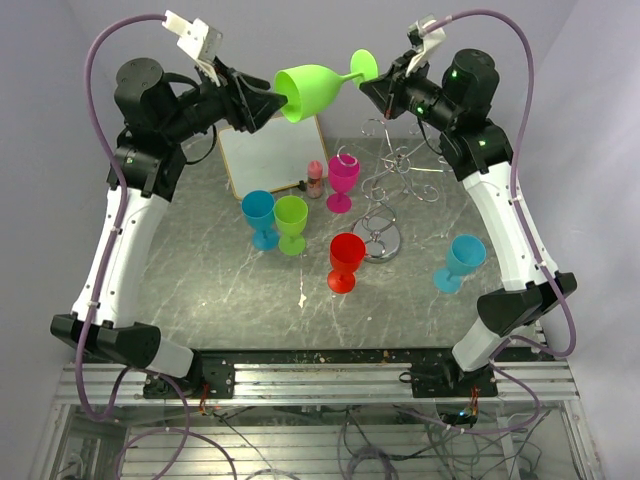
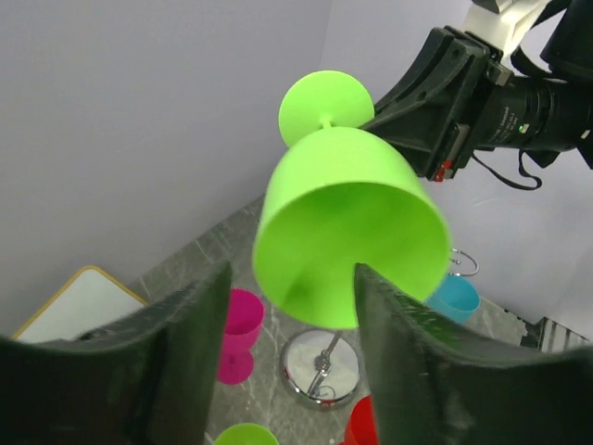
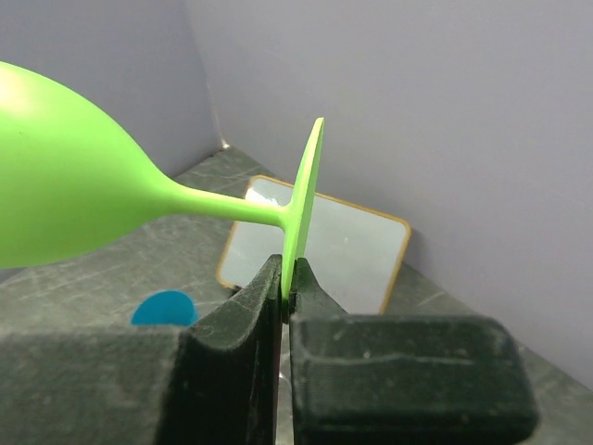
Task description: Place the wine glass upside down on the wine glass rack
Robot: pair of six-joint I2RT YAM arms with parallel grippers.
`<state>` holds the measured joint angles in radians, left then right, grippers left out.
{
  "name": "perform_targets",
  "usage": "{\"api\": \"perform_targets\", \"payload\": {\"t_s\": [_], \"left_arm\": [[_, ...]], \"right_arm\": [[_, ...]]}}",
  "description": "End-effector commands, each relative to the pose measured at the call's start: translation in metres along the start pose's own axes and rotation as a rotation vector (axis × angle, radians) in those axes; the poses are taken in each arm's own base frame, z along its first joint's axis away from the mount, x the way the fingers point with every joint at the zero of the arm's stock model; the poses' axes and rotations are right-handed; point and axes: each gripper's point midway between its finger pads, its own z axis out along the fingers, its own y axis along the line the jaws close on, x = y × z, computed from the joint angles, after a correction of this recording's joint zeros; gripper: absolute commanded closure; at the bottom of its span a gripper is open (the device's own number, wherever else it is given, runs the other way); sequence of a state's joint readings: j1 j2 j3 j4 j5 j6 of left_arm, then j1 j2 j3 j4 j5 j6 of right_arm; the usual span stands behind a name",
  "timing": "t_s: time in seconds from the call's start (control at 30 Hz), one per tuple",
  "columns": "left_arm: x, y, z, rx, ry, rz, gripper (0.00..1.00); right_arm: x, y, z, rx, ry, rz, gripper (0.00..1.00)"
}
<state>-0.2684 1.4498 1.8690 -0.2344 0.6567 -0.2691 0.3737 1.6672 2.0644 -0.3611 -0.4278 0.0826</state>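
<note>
A lime-green wine glass (image 1: 315, 90) hangs on its side high above the table, bowl mouth to the left and foot to the right. My right gripper (image 1: 372, 80) is shut on the edge of the round foot (image 3: 301, 199), which its jaws pinch tightly. My left gripper (image 1: 272, 100) is open at the bowl's mouth (image 2: 347, 241), one finger on each side of the rim. Whether those fingers touch the rim I cannot tell. The wine glass rack (image 1: 395, 175), silver wire loops on a shiny round base (image 2: 321, 366), stands below and to the right.
On the table stand a pink glass (image 1: 343, 180), a blue glass (image 1: 260, 215), a second green glass (image 1: 291, 222), a red glass (image 1: 346, 260) and a light blue glass (image 1: 460, 260). A white board (image 1: 265, 155) and a small bottle (image 1: 315, 178) sit at the back.
</note>
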Motion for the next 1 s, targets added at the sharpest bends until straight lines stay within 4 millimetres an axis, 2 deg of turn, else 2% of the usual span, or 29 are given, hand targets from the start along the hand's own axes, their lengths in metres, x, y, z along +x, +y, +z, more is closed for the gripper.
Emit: {"api": "perform_targets", "payload": {"t_s": [0.0, 0.13, 0.3, 0.4, 0.6, 0.8, 0.97], "left_arm": [[-0.006, -0.004, -0.019, -0.057, -0.004, 0.059, 0.27], [0.003, 0.002, -0.036, -0.131, 0.044, 0.115, 0.18], [0.015, 0.011, -0.062, -0.228, 0.118, 0.222, 0.02], [0.024, 0.018, -0.078, -0.273, 0.164, 0.279, 0.01], [0.038, 0.026, -0.099, -0.306, 0.234, 0.353, 0.01], [0.040, 0.023, -0.102, -0.286, 0.242, 0.378, 0.03], [0.046, 0.024, -0.101, -0.276, 0.249, 0.376, 0.04]], "right_arm": [[-0.018, -0.028, -0.015, 0.152, -0.020, -0.134, 1.00], [-0.021, -0.063, -0.034, 0.327, 0.011, -0.253, 1.00], [-0.027, -0.109, -0.069, 0.555, 0.064, -0.367, 1.00], [-0.027, -0.134, -0.094, 0.712, 0.124, -0.461, 1.00], [-0.037, -0.164, -0.125, 0.921, 0.223, -0.662, 1.00], [-0.039, -0.194, -0.133, 1.090, 0.333, -0.837, 1.00], [-0.023, -0.208, -0.121, 1.087, 0.431, -0.952, 1.00]]}}
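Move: Above the rack and a little to its left, the right hand already holds the green wine glass by its foot, mouth towards the left hand. From the right hand the rack's middle lies about 9 cm right, 4 cm back and 32 cm down; the pink glass stands 4 cm ahead, 3 cm left and 41 cm down, the red glass 19 cm back, 3 cm left and equally low. The rack is some 25 cm right of the left hand, 3 cm ahead, 36 cm below. Swinging the green glass to the right across the air above the rack, the right hand travels about 22 cm right and 6 cm forward, turning clockwise some 60 degrees and rolling its left side down so the mouth tips downward; its fingers keep pinching the foot. Meanwhile the left hand opens wide and withdraws left, then down as well, and slightly back, away from the glass. ##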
